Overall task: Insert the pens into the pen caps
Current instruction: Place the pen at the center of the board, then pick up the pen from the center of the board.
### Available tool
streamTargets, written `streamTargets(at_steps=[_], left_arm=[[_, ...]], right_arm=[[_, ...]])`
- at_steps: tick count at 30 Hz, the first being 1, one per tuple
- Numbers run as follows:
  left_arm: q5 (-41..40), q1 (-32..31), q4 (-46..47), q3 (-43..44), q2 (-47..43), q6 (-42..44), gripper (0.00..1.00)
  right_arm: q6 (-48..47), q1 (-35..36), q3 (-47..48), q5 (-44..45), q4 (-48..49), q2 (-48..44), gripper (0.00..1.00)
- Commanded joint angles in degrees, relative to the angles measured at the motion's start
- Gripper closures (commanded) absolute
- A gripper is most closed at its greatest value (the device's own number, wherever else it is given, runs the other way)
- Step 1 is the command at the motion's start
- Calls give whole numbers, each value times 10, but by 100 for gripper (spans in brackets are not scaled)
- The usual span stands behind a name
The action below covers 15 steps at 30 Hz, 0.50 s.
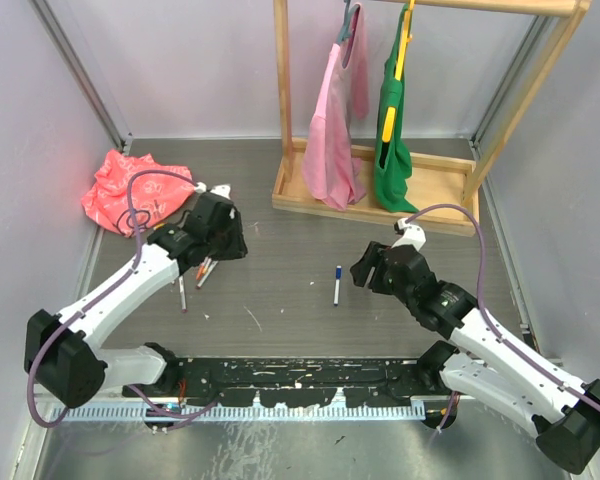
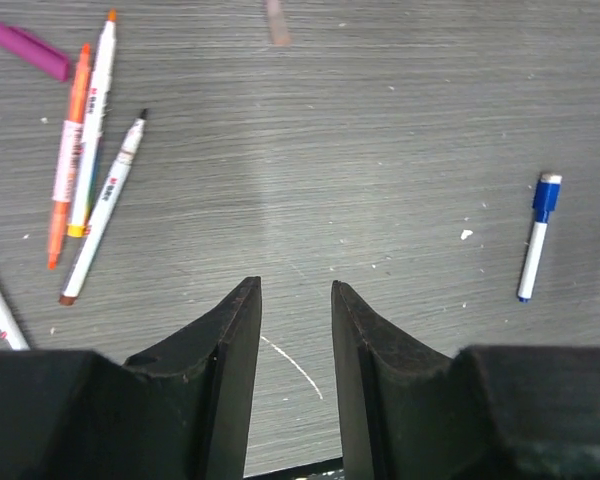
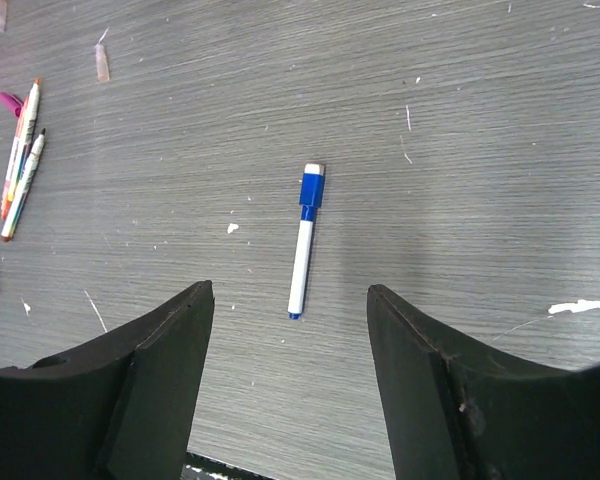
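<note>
A blue pen (image 3: 302,250) with its blue cap (image 3: 312,188) on lies alone mid-table, also in the overhead view (image 1: 337,285) and the left wrist view (image 2: 537,237). My right gripper (image 3: 290,288) hovers just short of it, jaws wide open and empty. Several uncapped pens (image 2: 90,170) lie in a loose bundle to the left, an orange one (image 2: 68,155) among them, with a purple cap (image 2: 27,50) beside them. My left gripper (image 2: 295,285) hangs over bare table right of that bundle, jaws narrowly open with nothing between them. From above, the left gripper (image 1: 230,240) is over the bundle (image 1: 202,272).
A crumpled red bag (image 1: 130,190) lies at the back left. A wooden rack (image 1: 380,200) with pink and green garments stands at the back right. A pale translucent cap (image 3: 101,62) lies near the pens. White scratches and flecks mark the grey table (image 1: 280,250).
</note>
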Motion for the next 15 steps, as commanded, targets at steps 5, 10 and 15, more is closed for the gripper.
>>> streamTargets(at_steps=[5, 10, 15], left_arm=[[3, 69, -22, -25, -33, 18, 66], [-6, 137, -32, -30, -36, 13, 67], [-27, 213, -40, -48, -32, -10, 66]], right_arm=[[-12, -2, 22, -28, 37, 3, 32], [-31, -2, 24, -47, 29, -1, 32], [-43, -1, 20, -60, 27, -10, 32]])
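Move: The left hand, empty and some 12 cm above the board, has the dark-tipped white pen about 11 cm to its left and 2 cm back. The orange pen lies about 12 cm left and 1 cm ahead, the purple cap 12 cm left and 6 ahead, the lone white pen 19 cm left and 7 back; the blue-capped pen is 23 cm right, 6 back. For the right hand, the dark-tipped pen is some 38 cm left, 4 cm ahead and 11 cm below. Touching nothing, the left hand swings left over the board towards the loose group of pens, away from the blue-capped pen already lying at the centre. It covers some 9 cm, picking up speed and sinking a little, while turning counter-clockwise about 15 degrees; its partly open fingers keep their gap. ##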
